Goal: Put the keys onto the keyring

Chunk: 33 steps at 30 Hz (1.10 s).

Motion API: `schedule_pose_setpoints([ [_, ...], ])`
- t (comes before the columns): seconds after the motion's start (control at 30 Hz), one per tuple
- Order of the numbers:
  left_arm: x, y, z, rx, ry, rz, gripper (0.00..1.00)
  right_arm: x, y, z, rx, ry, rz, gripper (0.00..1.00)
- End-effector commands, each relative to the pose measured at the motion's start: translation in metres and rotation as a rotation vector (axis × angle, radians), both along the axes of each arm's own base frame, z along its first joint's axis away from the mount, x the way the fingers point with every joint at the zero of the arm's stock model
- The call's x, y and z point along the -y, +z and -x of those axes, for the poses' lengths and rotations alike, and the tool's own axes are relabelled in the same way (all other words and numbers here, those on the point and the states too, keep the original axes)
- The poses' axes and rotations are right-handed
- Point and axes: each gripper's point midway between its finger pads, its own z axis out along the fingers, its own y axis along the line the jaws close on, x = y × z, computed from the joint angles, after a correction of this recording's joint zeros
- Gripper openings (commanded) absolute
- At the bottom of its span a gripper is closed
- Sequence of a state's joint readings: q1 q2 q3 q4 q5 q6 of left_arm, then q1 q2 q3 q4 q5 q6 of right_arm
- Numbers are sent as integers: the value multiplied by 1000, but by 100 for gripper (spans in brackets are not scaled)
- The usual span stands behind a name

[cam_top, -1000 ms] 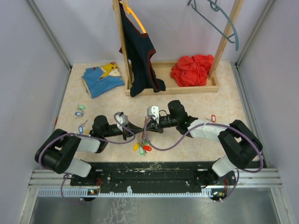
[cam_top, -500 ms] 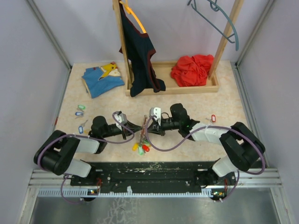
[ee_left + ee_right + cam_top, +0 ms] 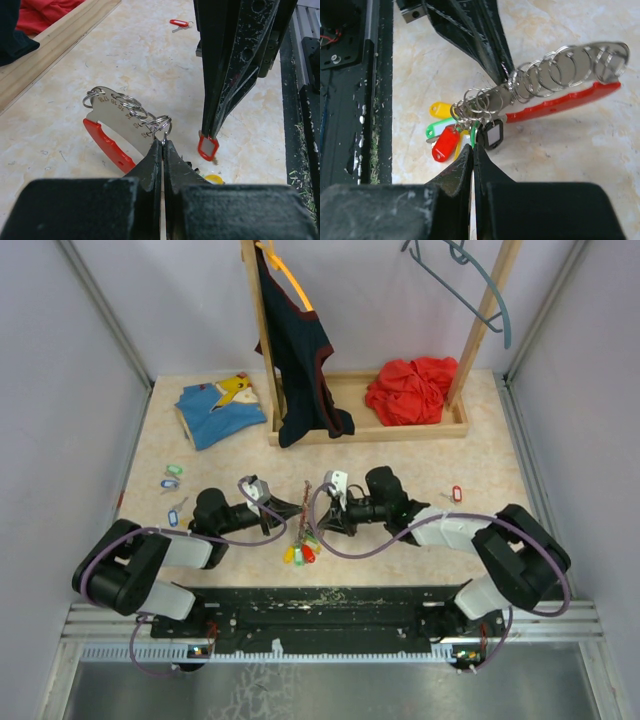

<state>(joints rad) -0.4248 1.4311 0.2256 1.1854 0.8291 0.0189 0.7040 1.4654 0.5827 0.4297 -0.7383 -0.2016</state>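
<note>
The keyring [image 3: 117, 112] is a silver plate with a red handle and a row of split rings; it is held off the table by my left gripper. My left gripper [image 3: 163, 141] is shut on the plate near its middle. My right gripper [image 3: 473, 146] is shut on the edge of a green key tag in the bunch hanging from the keyring [image 3: 560, 95]. That bunch of keys [image 3: 300, 553] has red [image 3: 445, 144], yellow [image 3: 440, 108], green [image 3: 438, 131] and black [image 3: 493, 135] tags. The right fingers [image 3: 215, 110] stand just beyond the left gripper's tips.
Loose keys lie on the table: green [image 3: 173, 470] and blue [image 3: 176, 510] tags at the left, a red tag [image 3: 457, 493] at the right. Behind stands a wooden rack [image 3: 400, 428] with a dark garment [image 3: 300, 350] and a red cloth [image 3: 410, 388]. A blue garment [image 3: 218, 408] lies at the back left.
Both wrists have drawn slightly apart, and the keyring now stands in the left gripper's tips. The hanging bunch of tags has shifted a little to the left.
</note>
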Motion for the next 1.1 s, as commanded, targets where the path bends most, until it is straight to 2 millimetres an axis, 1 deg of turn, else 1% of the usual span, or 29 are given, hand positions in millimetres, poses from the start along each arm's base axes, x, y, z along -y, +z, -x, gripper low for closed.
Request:
schedule_pose_setpoints([
  [0.0, -2, 13, -5, 49, 23, 22, 0, 7, 24, -12, -82, -176, -17, 0],
  [0.07, -2, 12, -7, 46, 33, 16, 0, 19, 20, -13, -175, -293, 17, 0],
  [0.13, -3, 10, -10, 38, 50, 9, 0, 33, 14, -8, -266, -386, 70, 0],
  [0.2, -4, 9, -13, 31, 63, 2, 0, 50, 5, -5, -352, -524, 142, 0],
  [0.3, -4, 8, -15, 26, 70, -3, 0, 76, -8, -1, -417, -699, 273, 0],
  [0.4, -4, 7, -16, 19, 71, -4, 0, 98, -14, -8, -415, -844, 358, 0],
  [0.5, -3, 6, -17, 11, 71, -7, 0, 110, -19, -26, -359, -958, 395, 0],
  [0.6, -4, 6, -17, 12, 76, -11, 0, 110, -21, -45, -315, -1019, 384, 0],
  [0.73, -4, 5, -18, 13, 81, -15, 0, 95, -23, -71, -258, -1047, 301, 0],
  [0.8, -4, 4, -18, 11, 79, -17, 0, 92, -29, -82, -231, -1067, 292, 0],
  [0.93, -5, 4, -19, 14, 87, -21, 0, 85, -32, -94, -206, -1071, 259, 0],
  [1.0, -6, 5, -20, 17, 91, -21, 0, 84, -38, -94, -205, -1068, 261, 0],
  [1.07, -6, 4, -20, 15, 91, -22, 0, 86, -48, -93, -211, -1071, 299, 0],
])
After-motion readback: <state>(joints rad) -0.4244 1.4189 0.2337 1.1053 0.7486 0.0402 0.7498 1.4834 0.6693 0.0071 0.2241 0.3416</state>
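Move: The red-tagged key is already in the right fingers, and the bare table spot where it is headed lies about 7 cm ahead, 10 cm right and 8 cm below that hand. The keyring's middle is some 4 cm to this hand's left and 3 cm ahead, slightly lower; the bunch of tags lies 6 cm back, 5 cm left and about 7 cm down. From the left hand, shut on one of its rings, the keyring's middle is 3 cm below and 1 cm right. The red-tagged key, still pinched in the right fingertips, is drawn away from the keyring: about 10 cm to the right first, then roughly 7 cm forward while sinking some 6 cm towards the bare table. The right hand swings clockwise by some 60 degrees as it goes, its fingers tipping down and forward. The left hand eases about 1 cm forward and down, keeping its pinch on a ring. ##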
